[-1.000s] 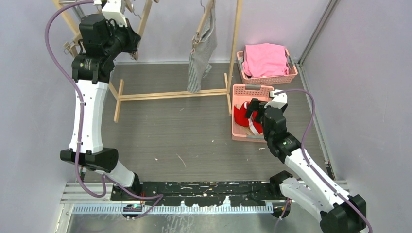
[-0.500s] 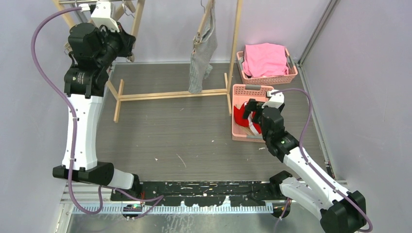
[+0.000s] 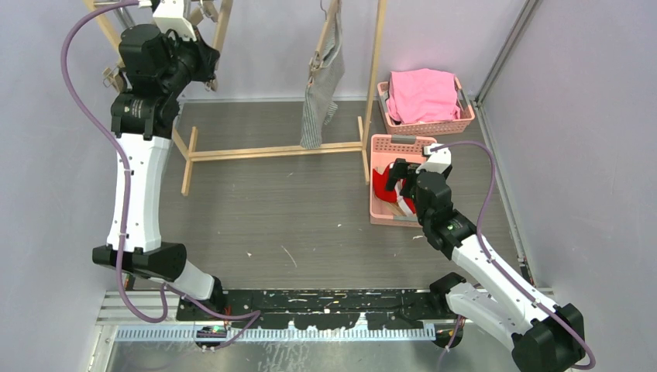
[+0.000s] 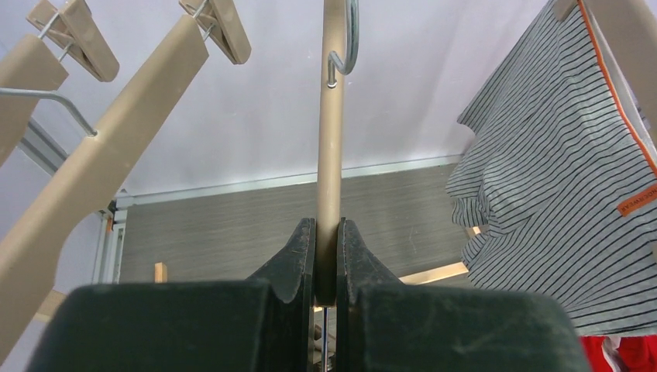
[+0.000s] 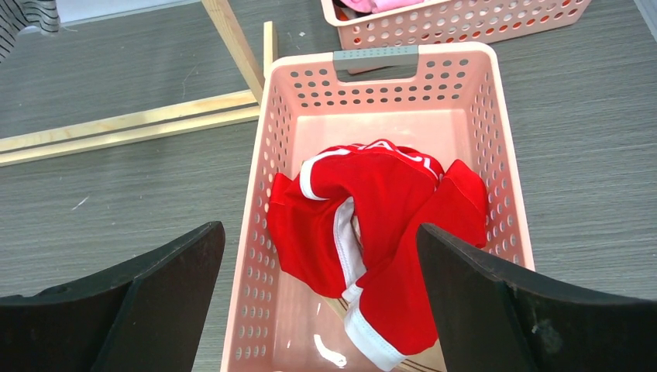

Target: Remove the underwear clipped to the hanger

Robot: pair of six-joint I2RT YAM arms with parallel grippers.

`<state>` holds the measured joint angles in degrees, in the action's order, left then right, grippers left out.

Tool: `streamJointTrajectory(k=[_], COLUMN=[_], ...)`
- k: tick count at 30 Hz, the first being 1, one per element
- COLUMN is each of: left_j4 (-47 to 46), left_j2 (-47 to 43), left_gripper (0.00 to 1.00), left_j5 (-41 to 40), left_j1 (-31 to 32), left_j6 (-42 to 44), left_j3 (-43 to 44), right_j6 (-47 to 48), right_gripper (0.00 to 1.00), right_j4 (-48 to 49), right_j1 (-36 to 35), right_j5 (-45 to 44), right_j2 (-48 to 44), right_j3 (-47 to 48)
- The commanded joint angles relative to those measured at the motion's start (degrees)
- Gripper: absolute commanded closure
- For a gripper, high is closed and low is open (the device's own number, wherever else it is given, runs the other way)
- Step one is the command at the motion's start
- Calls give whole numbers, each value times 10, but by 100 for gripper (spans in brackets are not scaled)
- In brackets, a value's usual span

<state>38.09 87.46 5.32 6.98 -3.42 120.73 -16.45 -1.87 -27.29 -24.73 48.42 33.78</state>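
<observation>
Grey-and-white striped underwear (image 3: 320, 93) hangs clipped to a wooden hanger (image 3: 329, 27) on the rack, and shows at the right of the left wrist view (image 4: 558, 194). My left gripper (image 3: 208, 68) (image 4: 326, 226) is high at the rack's left end, shut on an empty wooden hanger (image 4: 331, 147) seen edge-on. Red underwear with white trim (image 5: 372, 217) (image 3: 383, 186) lies loose in the near pink basket (image 5: 263, 209) (image 3: 401, 143). My right gripper (image 5: 319, 240) (image 3: 401, 177) hovers open over that basket with nothing between its fingers.
A second pink basket (image 3: 457, 124) behind the first holds a pink cloth (image 3: 422, 93). The wooden rack's base bar (image 3: 271, 151) and right post (image 3: 374, 70) stand left of the baskets. More empty hangers with clips (image 4: 101, 155) hang left of my left gripper.
My left arm swung left with the hanger, then came back right. The right gripper stayed open over the basket and edged slightly left.
</observation>
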Motion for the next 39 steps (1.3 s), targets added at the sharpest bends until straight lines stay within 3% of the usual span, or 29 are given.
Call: streamJointTrajectory(k=[1,18,23,26,29,33,39], left_j4=[-37,-4,-24,-31,-21,-8,15], left_j2=[-7,59,32,11,-6,-43,-116], left_gripper=[100,99,75,74,64,63,53], left_j5=[-8,-28,-40,-36,-30,-31,-42], left_j1=[-5,-25,-27,-27,-27,-27,-27], left_j6=[7,5,-6,-7,-5,-3,-9], left_j3=[10,67,29,21,33,32,3], right_j6=[7,11,22,32,42,66,103], right_gripper=[0,0,0,0,0,0,0], right_j4=[20,1,-3,-4,-10,-23,-27], right_j1=[-3,-6,-9,-10,-14,-34,-76], right_j5=[-5,0,2,0,3,-12,-49], right_j2=[0,-18,-17,-8,9,44,105], right_j3=[4,12,33,56,94,168,284])
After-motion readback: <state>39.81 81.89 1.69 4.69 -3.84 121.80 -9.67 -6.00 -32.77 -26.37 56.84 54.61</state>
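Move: The left hand grips the near end of an empty hanger. The rail for its hook runs about 12 cm ahead and 8 cm above. Along that rail, an empty hanger sits some 9 cm to the left and 12 ahead, and the striped underwear hangs about 20 cm to the right and 12 ahead, its middle a little below the hand. From the right hand, the striped underwear is roughly 18 cm ahead, 15 left and 12 up; the basket holding the red pair lies below, 3 cm ahead and 4 right. The left fingers let go of the empty hanger: still pinching its near end, the hand carries it about 4 cm forward with a little left and down, opens to nearly half, then backs off some 8 cm while rising clear. Late on, the wide-open right hand lifts about 11 cm off from above the basket, drifting left and slightly forward towards the striped underwear. ##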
